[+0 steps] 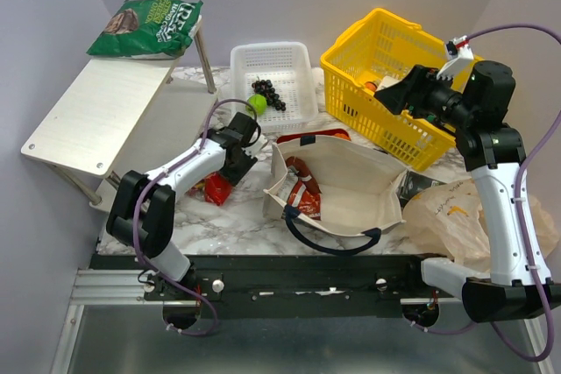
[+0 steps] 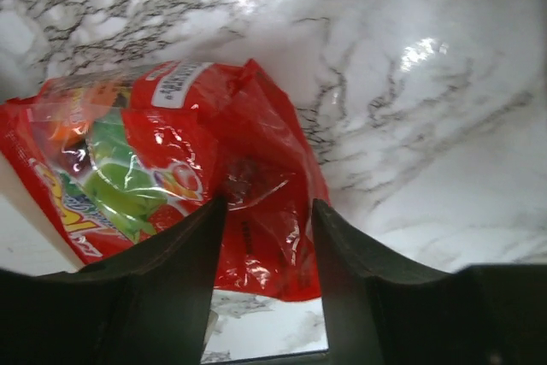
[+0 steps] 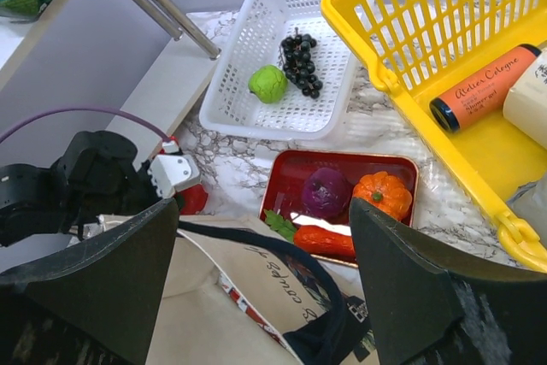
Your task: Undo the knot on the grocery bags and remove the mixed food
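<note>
The beige canvas tote [image 1: 351,183] lies open at the table's middle, with red snack packets [image 1: 303,201] inside. The peach plastic bag [image 1: 451,216] is crumpled at the right behind my right arm, and its knot does not show. My left gripper [image 2: 269,204] is open, its fingers straddling the end of a red snack packet [image 2: 171,160] that lies on the marble left of the tote. My right gripper [image 3: 265,207] hangs open and empty by the yellow basket. The red tray [image 3: 408,165] holds a purple onion [image 3: 326,192], a small pumpkin [image 3: 383,194] and a carrot [image 3: 320,241].
A white basket [image 1: 273,59] at the back holds dark grapes [image 1: 267,92] and a green apple [image 1: 257,103]. The yellow basket [image 1: 386,50] stands tilted at the back right with an orange tube [image 3: 487,87] inside. A green snack bag [image 1: 149,28] lies on the raised shelf [image 1: 96,116] at left.
</note>
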Available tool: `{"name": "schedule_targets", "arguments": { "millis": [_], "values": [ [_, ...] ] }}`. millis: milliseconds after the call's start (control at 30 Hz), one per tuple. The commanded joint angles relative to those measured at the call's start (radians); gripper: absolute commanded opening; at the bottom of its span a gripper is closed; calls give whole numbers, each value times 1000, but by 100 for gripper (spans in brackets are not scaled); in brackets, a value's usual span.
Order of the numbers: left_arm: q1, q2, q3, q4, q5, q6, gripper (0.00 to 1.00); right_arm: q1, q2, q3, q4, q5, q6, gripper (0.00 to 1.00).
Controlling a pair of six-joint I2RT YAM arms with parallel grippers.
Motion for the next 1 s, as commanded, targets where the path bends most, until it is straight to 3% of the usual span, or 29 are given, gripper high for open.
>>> {"name": "schedule_targets", "arguments": {
  "millis": [0, 100, 233, 400, 467, 667, 967],
  "values": [
    [-1, 32, -55, 88, -192, 27, 49, -12, -19, -18, 11, -19, -15, 89],
    [-10, 67, -86, 106, -183, 33, 40, -12, -24, -27, 12, -20, -13, 89],
    [-27, 79, -95, 85, -114, 27, 1, -16, -33, -29, 11, -20, -18, 89],
    [-44, -37, -43, 63, 91, 33, 0, -21, -42, -38, 6, -15, -21, 89],
    [-44, -69, 24, 53, 96, 30, 0, -21, -46, -38, 6, -16, -22, 89],
    [-42, -125, 236, -17, 17, 108, 0, -30, -52, -39, 6, -12, -22, 89],
    [-16, -128, 379, 13, -169, 269, 0, -38, -52, -42, 8, -12, -24, 89]
  ]
}}
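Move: The red snack packet lies flat just under the left gripper, its middle roughly 3 cm to the left and about 3 cm below the open fingers, which are over its plain red end. The white basket sits about 23 cm ahead and 13 cm right, the red tray about 9 cm ahead and 23 cm right, and the open tote bag some 26 cm right and 3 cm back. From the idle right hand the packet is roughly 39 cm left, 3 cm back and 35 cm below. Sink the left gripper about 2 cm onto the red packet and shut the fingers to pinch its crumpled end. Then lift straight off the table, speeding up, for about 16 cm, carrying the packet some 6 cm forward and a little to the right while tipping the fingertips up and outward by around 20 degrees. ##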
